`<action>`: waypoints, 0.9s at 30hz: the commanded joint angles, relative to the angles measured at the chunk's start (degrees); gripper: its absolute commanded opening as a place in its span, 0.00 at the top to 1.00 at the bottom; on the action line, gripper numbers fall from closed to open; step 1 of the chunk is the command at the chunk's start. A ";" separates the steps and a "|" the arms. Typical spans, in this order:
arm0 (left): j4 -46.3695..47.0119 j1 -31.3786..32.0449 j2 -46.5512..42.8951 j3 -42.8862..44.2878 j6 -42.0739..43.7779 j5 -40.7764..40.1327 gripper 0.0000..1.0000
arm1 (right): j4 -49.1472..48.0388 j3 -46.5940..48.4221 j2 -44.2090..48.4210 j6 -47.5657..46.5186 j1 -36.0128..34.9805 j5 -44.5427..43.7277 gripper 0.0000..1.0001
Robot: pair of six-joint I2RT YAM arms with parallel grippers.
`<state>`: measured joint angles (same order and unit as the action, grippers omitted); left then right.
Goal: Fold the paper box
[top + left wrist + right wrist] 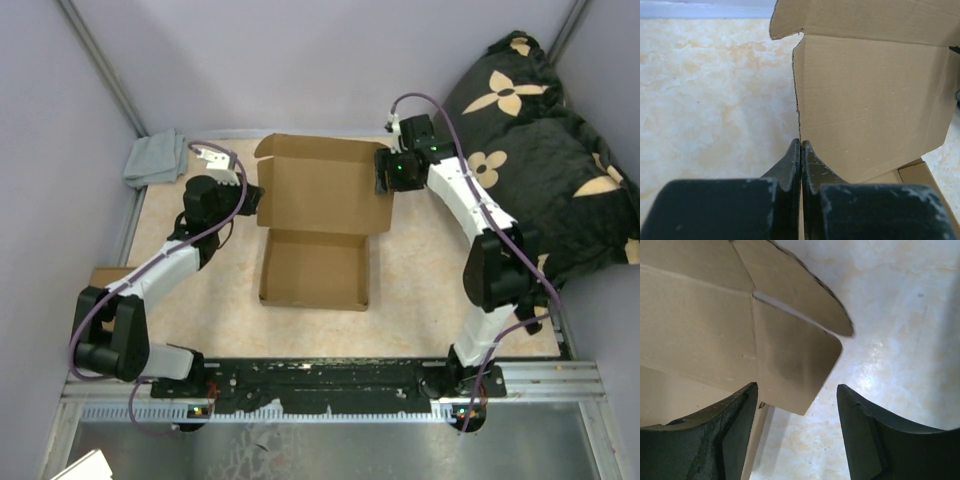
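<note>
The paper box lies mid-table, its shallow tray toward me and its big lid panel raised upright behind it. My left gripper is at the lid's left edge. Its fingers are pressed together on the thin side flap, which shows edge-on between them. My right gripper is at the lid's right edge and stands open. The rounded right side flap hangs between its fingers without touching either.
A grey cloth lies at the back left corner. A black cushion with tan flowers fills the right back. A small cardboard piece pokes out under the left arm. The arms' base rail runs along the front.
</note>
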<state>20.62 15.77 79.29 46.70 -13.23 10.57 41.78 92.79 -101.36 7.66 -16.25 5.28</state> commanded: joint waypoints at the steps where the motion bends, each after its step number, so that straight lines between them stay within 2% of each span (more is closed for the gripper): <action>1: 5.16 0.31 -1.66 -0.62 0.96 -1.20 1.00 | 3.16 8.47 -4.07 -4.60 -0.18 3.87 0.35; 8: 5.65 0.26 -1.91 -0.86 1.77 -1.73 1.00 | 2.79 11.39 -6.83 -5.49 -0.10 0.07 0.36; 11: 5.68 0.27 -1.94 -0.93 2.15 -1.93 1.00 | 3.39 13.29 -8.63 -5.97 -0.06 3.27 0.40; 18: 5.44 0.20 -1.77 -0.67 3.03 -2.90 1.00 | 3.15 15.31 -8.47 -4.49 -0.17 12.77 0.62; 27: 6.70 0.24 -2.32 -1.56 3.04 -2.10 1.00 | 5.59 19.71 -10.89 -2.67 -0.99 16.85 0.64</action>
<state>23.24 15.73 78.96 45.91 -10.61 7.40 46.46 106.54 -110.59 4.08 -16.38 18.85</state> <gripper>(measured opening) 0.006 0.358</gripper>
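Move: The lid's right side flap, splayed outward, sits just under the open right fingers: its middle is some 2 cm back, 2 cm left and 5 cm below. The lid panel is about 12 cm left of that hand, 2 cm back and 5 cm below; the tray is roughly 14 cm left, 17 cm back and 16 cm below. From the left hand, already pinching the lid's left edge, the flap is about 24 cm right, 2 cm back and 6 cm below. The right hand swings about 5 cm left against the lid's right flap, half closing, while the left keeps its pinch. ##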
